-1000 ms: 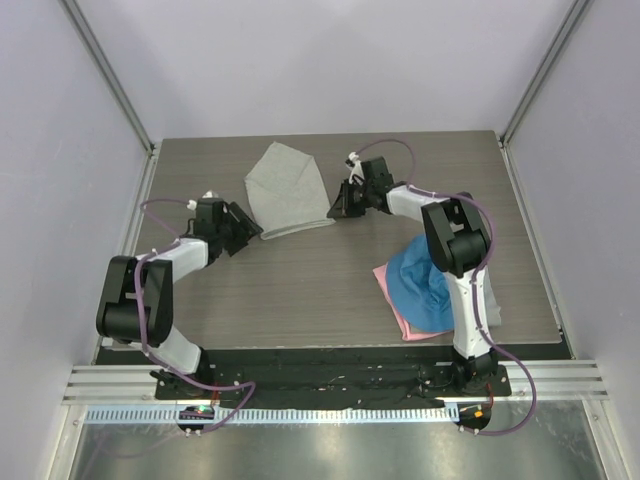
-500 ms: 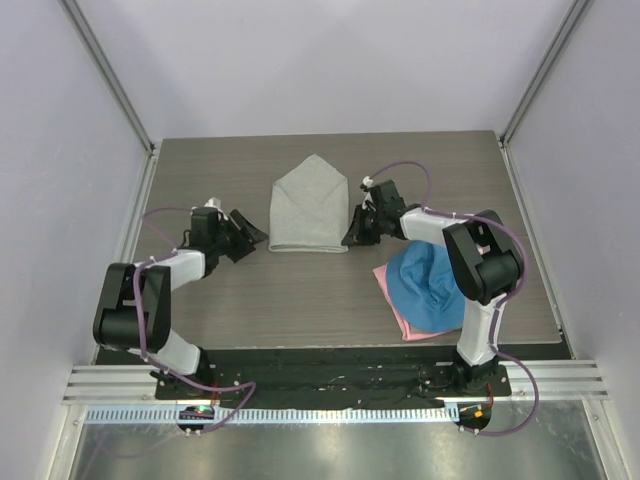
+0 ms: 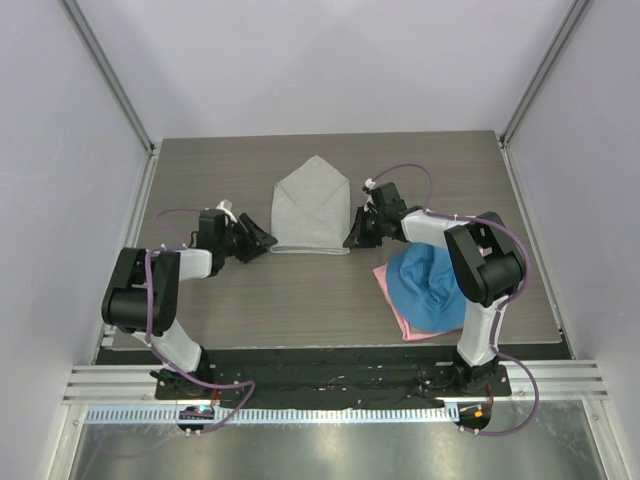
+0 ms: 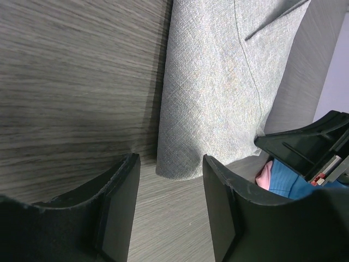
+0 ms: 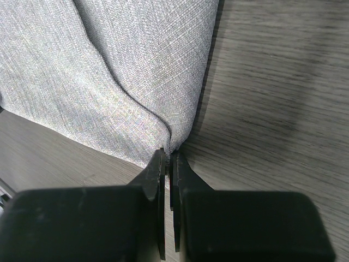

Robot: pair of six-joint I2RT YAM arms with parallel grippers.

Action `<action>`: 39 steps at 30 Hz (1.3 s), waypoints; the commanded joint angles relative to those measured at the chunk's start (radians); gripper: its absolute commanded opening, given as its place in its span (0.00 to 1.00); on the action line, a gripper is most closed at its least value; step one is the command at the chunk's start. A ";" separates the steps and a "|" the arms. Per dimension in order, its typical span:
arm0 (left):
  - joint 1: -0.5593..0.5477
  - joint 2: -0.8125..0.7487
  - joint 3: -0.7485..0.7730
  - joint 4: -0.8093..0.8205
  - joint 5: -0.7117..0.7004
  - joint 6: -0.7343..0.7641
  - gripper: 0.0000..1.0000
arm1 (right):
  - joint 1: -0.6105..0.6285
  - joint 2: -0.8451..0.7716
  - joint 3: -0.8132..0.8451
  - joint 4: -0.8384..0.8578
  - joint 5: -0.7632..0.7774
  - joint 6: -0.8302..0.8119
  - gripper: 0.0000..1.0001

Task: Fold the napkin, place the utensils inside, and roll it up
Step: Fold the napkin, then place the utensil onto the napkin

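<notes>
The light grey napkin (image 3: pixel 310 210) lies folded on the table with a point at its far end and a straight near edge. My right gripper (image 3: pixel 352 240) is shut on its near right corner, and in the right wrist view the napkin (image 5: pixel 125 71) bunches into the closed right gripper (image 5: pixel 170 155). My left gripper (image 3: pixel 262 240) is open at the near left corner. In the left wrist view the napkin's corner reaches between the fingertips of the open left gripper (image 4: pixel 170 162). The utensils are out of view.
A blue cloth (image 3: pixel 425 285) lies crumpled on a pink cloth (image 3: pixel 393 298) at the near right, close beside the right arm. Walls close the table on the left, back and right.
The right gripper has dragged the napkin nearer and turned it square. The left gripper has moved right to the napkin's near left corner, its jaws slightly narrower.
</notes>
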 commanded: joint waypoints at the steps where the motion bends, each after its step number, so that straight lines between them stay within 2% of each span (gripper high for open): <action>1: -0.013 0.042 0.029 0.000 -0.002 0.027 0.53 | 0.005 -0.001 0.017 0.026 0.000 0.004 0.01; 7: -0.018 0.079 0.041 -0.004 -0.030 0.041 0.46 | 0.005 -0.001 0.023 0.032 -0.005 0.004 0.01; 8: -0.020 0.085 0.049 -0.007 -0.027 0.041 0.41 | 0.003 -0.004 0.023 0.034 -0.005 0.004 0.01; 11: -0.024 0.097 0.053 -0.012 -0.024 0.042 0.37 | 0.005 -0.008 0.025 0.031 -0.003 0.001 0.01; 13: -0.029 0.103 0.053 -0.012 -0.028 0.042 0.36 | 0.005 -0.012 0.023 0.032 -0.003 -0.001 0.01; 16: -0.032 0.117 0.066 -0.012 -0.027 0.047 0.29 | 0.003 -0.016 0.023 0.034 -0.003 -0.005 0.01; 17: -0.033 0.129 0.070 -0.012 -0.024 0.047 0.22 | 0.003 -0.018 0.025 0.035 -0.005 -0.008 0.01; 22: -0.033 0.134 0.105 -0.033 -0.002 0.030 0.05 | 0.003 -0.057 0.036 0.031 0.018 -0.062 0.01; 23: -0.033 0.131 0.112 -0.045 0.002 0.026 0.00 | 0.003 -0.067 0.040 0.016 0.026 -0.074 0.07; 25: -0.033 0.114 0.130 -0.094 0.007 0.012 0.00 | 0.005 -0.111 0.057 0.003 0.064 -0.103 0.23; 27: -0.035 0.094 0.170 -0.183 0.010 0.010 0.00 | 0.020 -0.149 0.063 -0.006 0.106 -0.178 0.68; 28: -0.033 0.090 0.184 -0.216 0.009 0.009 0.00 | 0.035 -0.186 0.071 -0.012 0.138 -0.209 0.75; 30: -0.032 0.079 0.219 -0.292 0.035 0.007 0.00 | 0.104 -0.220 0.075 -0.012 0.271 -0.330 0.84; 32: -0.032 0.082 0.240 -0.331 0.064 0.015 0.00 | 0.162 -0.239 0.080 0.012 0.406 -0.416 0.86; 35: -0.026 0.105 0.290 -0.427 0.116 0.039 0.00 | 0.290 -0.210 0.077 0.086 0.507 -0.551 0.87; 39: 0.000 0.125 0.288 -0.434 0.214 0.010 0.00 | 0.403 -0.136 0.079 0.196 0.587 -0.642 0.87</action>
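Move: The napkin's near left corner sits about 1 cm ahead of the left hand, 2 cm to its right and 2 cm lower, between the open fingertips. The near right corner, some 22 cm to the left hand's right and about 1 cm back, is still pinched in the right hand; from there the near left corner is roughly 21 cm left and level. The blue cloth lies 24 cm right of the right hand and 9 cm nearer the base. Easing forward, right and down by about 1.5 cm each, the left hand closes its fingers on the near left corner, then rises some 2 cm with its fingertips tipping further down. The right hand holds the other corner still until that pinch is made, then opens wide, rises about 11 cm and swings some 7 cm left above the napkin towards the left hand, tilting as it goes. ##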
